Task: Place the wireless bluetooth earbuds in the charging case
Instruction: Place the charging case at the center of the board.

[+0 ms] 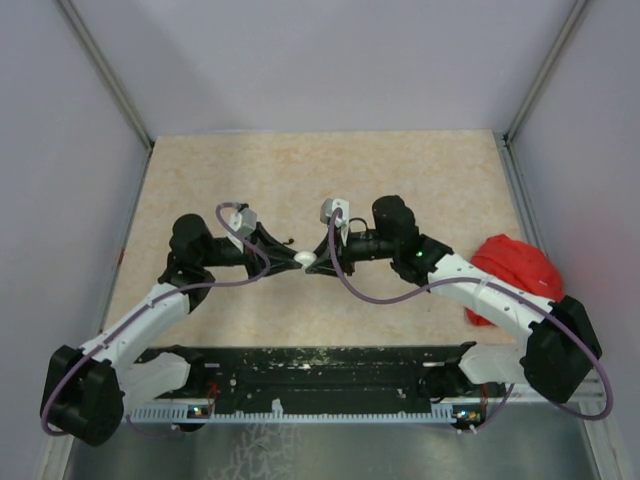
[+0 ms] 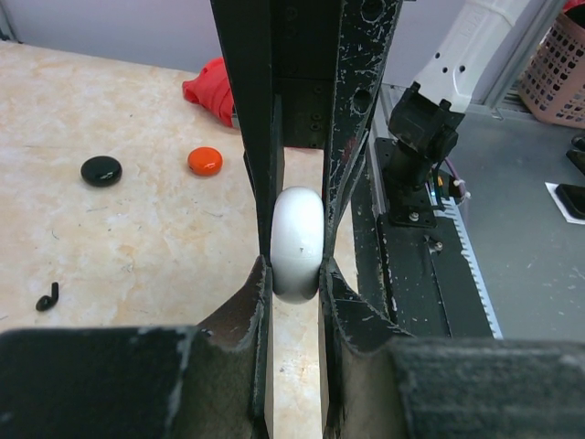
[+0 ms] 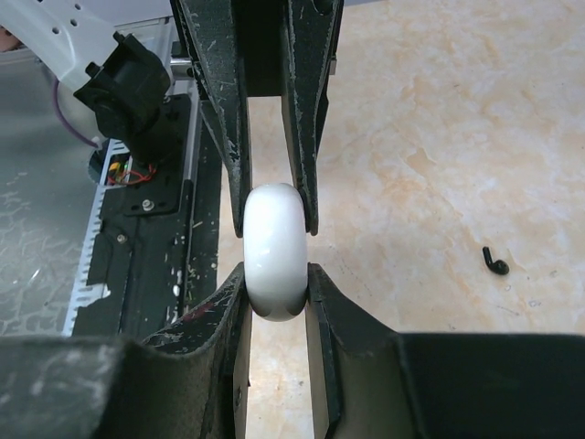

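Observation:
A white round charging case [image 1: 304, 258] is held edge-on above the table centre, closed as far as I can see, pinched from both sides. My left gripper [image 1: 288, 252] is shut on it; in the left wrist view the case [image 2: 297, 242] sits between my fingertips, with the right gripper's fingers [image 2: 251, 137] clamping it from the far side. My right gripper [image 1: 320, 258] is shut on the same case [image 3: 274, 251]. A tiny black earbud [image 2: 47, 297] lies loose on the table and also shows in the right wrist view [image 3: 494, 261]. No white or red-orange earbuds are in view.
A black round case [image 2: 101, 170] and an orange round case [image 2: 205, 161] lie on the table near a red cloth lump [image 1: 515, 265], which the left wrist view also shows [image 2: 212, 87]. The black base rail [image 1: 320, 375] runs along the near edge. A pink basket [image 2: 558, 73] stands off the table.

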`<state>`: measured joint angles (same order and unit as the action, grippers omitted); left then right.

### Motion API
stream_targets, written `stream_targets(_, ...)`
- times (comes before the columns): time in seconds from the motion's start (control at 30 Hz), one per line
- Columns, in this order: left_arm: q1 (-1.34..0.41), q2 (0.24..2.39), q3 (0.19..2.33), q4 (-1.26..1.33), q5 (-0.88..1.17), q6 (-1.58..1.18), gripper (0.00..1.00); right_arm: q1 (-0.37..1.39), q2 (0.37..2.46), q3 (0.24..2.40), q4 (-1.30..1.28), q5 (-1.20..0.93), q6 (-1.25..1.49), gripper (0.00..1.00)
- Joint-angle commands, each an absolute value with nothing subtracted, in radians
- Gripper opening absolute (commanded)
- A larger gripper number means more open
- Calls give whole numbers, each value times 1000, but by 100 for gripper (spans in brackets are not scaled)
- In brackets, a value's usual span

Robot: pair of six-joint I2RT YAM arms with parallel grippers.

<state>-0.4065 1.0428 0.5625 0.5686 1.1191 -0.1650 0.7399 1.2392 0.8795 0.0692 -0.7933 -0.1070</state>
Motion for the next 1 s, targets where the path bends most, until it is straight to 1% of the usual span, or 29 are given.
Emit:
stream_targets(0.0, -402, 1034, 618, 447, 1117, -61, 2, 750, 1239, 940, 125, -837, -79, 7)
stream_targets(0.03, -401, 1027, 626, 404, 1102, -33, 5, 751, 1239, 942, 123, -844, -78, 4)
stream_targets(0.1, -401, 1013, 642, 335, 1082, 13, 15, 749, 1238, 941, 118, -849, -77, 0)
stream_targets(0.17, -401, 997, 654, 282, 1052, 53, 29, 742, 1237, 940, 114, -849, -73, 0)
stream_targets(0.23, -401, 981, 664, 225, 1017, 99, 37, 728, 1235, 935, 118, -845, -59, 0)
stream_targets(0.3, -400, 964, 673, 177, 965, 139, 43, 708, 1235, 932, 123, -843, -35, 0)
stream_targets(0.4, -400, 945, 679, 123, 861, 175, 47, 676, 1231, 921, 112, -828, -9, 0)
stream_targets(0.53, -400, 930, 668, 98, 669, 181, 54, 640, 1224, 889, 81, -731, 20, 0)
stream_targets(0.6, -400, 927, 662, 88, 546, 170, 58, 611, 1228, 870, 67, -660, 79, 0)
stream_targets(0.67, -399, 929, 661, 76, 378, 157, 60, 580, 1234, 854, 36, -581, 139, 0)
stream_targets(0.73, -400, 936, 662, 63, 204, 133, 65, 547, 1243, 839, 8, -507, 196, 0)
stream_targets(0.8, -398, 947, 678, 26, 84, 120, 67, 501, 1254, 813, -9, -463, 256, 0)
stream_targets(0.97, -392, 943, 687, -8, -59, 94, 73, 374, 1286, 723, 4, -389, 409, 0)
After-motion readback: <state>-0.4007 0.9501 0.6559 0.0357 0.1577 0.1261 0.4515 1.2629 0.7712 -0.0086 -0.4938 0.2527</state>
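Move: Both hands hold the closed white charging case in mid-air, right at their finger points. From the right hand, the middle of the board lies about 20 cm ahead, 5 cm right and 23 cm below. The right black earbud is some 25 cm ahead and 8 right, the red case 14 ahead and 29 right, the black case 27 ahead and 24 right, all about 24 below. From the left hand, the left black earbud lies about 21 cm ahead, 5 left and 25 below. The left fingers open and come free of the charging case, and that hand withdraws forward and left some 15 cm, sinking slightly and swinging over 50 degrees counter-clockwise. The right hand keeps its pinch on the case and, after a pause, speeds up forward and right, then increasingly down, towards the middle of the board, about 10 cm each way level, turning clockwise as it goes. ##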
